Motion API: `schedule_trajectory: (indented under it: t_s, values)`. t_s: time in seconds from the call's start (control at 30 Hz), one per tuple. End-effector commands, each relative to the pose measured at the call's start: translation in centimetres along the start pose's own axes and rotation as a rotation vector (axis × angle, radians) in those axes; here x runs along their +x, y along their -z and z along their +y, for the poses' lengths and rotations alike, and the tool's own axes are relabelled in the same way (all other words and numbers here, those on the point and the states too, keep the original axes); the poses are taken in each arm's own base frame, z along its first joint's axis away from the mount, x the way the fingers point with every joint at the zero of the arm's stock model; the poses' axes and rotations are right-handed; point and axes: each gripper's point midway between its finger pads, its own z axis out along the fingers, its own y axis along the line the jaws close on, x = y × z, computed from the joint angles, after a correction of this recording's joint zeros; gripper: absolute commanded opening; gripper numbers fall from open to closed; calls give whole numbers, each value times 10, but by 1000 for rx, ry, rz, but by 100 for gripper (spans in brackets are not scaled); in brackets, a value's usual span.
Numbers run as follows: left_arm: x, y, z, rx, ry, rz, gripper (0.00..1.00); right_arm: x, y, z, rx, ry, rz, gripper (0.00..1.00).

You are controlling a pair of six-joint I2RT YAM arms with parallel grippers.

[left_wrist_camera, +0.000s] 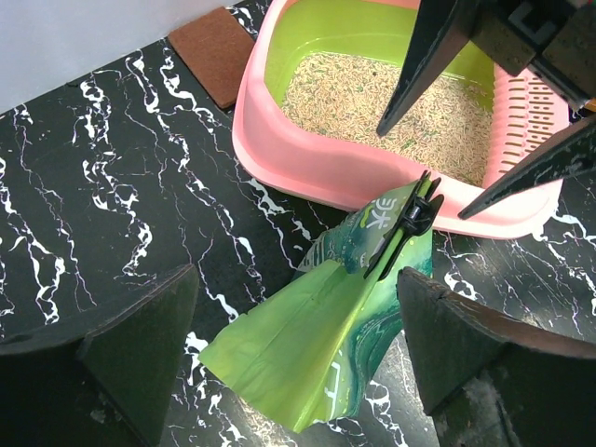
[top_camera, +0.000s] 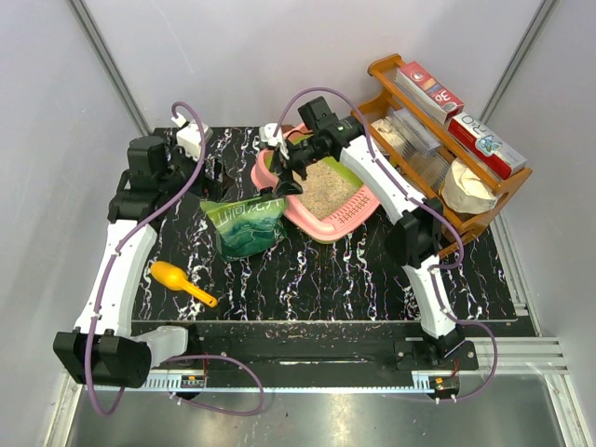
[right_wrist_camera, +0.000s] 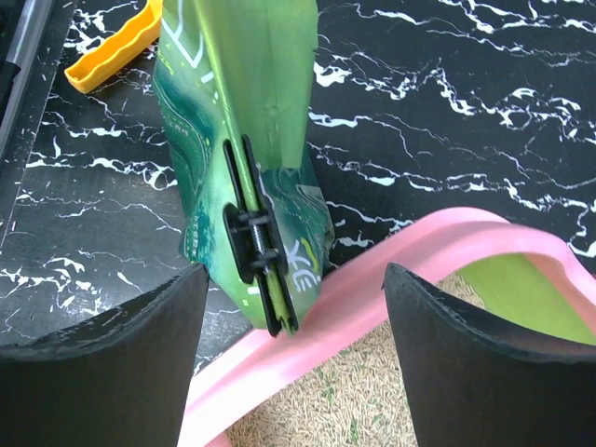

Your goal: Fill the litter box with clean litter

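The pink litter box (top_camera: 349, 219) with lime-green inner walls sits at the table's back centre. Beige clean litter (top_camera: 328, 183) covers its floor. A green bag (top_camera: 247, 223), shut with a black clip (right_wrist_camera: 251, 244), lies left of the box, and its clipped top leans on the pink rim (right_wrist_camera: 372, 289). My right gripper (right_wrist_camera: 296, 270) hangs open over that rim and the clip, holding nothing. My left gripper (left_wrist_camera: 298, 275) is open just left of the bag (left_wrist_camera: 317, 345), fingers on either side and apart from it. The left wrist view also shows the box wall (left_wrist_camera: 307, 163) and litter (left_wrist_camera: 363, 88).
A yellow-orange scoop (top_camera: 182, 282) lies on the table front left. A brown wooden rack (top_camera: 438, 140) with boxes and bags stands just right of the litter box. A brown mat (left_wrist_camera: 219, 51) lies behind the box. Grey walls close in the sides.
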Motion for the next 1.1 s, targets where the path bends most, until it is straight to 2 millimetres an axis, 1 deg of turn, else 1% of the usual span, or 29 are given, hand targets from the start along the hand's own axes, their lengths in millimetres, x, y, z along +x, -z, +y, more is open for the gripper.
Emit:
schedule_trajectory:
  t_s: [0.0, 0.13, 0.23, 0.3, 0.53, 0.7, 0.83, 0.87, 0.97, 1.07]
  values:
    - [-16, 6, -1, -4, -19, -65, 91, -11, -13, 7, -26, 60, -24, 78]
    - [-16, 6, -4, 11, -16, -66, 91, -14, -20, 10, -37, 38, -43, 72]
    - [-15, 5, -4, 13, -13, -67, 91, -14, -22, 13, -46, 34, -43, 66]
    - [-15, 5, -4, 15, -12, -66, 91, -14, -23, 14, -51, 32, -47, 59]
    - [-12, 4, -4, 17, -10, -61, 91, -12, -28, 19, -70, 23, -47, 49]
    - [-11, 3, -4, 18, -10, -58, 91, -13, -28, 22, -78, 21, -50, 40]
    - [-10, 2, -5, 23, -8, -61, 91, -15, -29, 26, -90, 25, -53, 26]
    - [-10, 2, -5, 24, -4, -59, 91, -16, -29, 26, -89, 27, -55, 14]
    - [-11, 1, -6, 32, -5, -63, 91, -28, -23, 22, -65, 46, -69, 5]
    - [-10, -1, -6, 36, 1, -61, 91, -52, -10, 14, -21, 86, -102, 2]
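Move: The black clip across the litter bag's top lies about 2 cm back, 3 cm left and 2 cm below the right hand. From that hand, the bag's middle is roughly 10 cm back, 9 cm left and 10 cm lower; the litter box's middle is about 12 cm right, 2 cm ahead and 15 cm lower. From the left hand, the clip is some 13 cm right, about level fore and aft, and 9 cm lower. The right hand eases about 3 cm back and left, slightly down, closing its fingers to pinch the clip. ##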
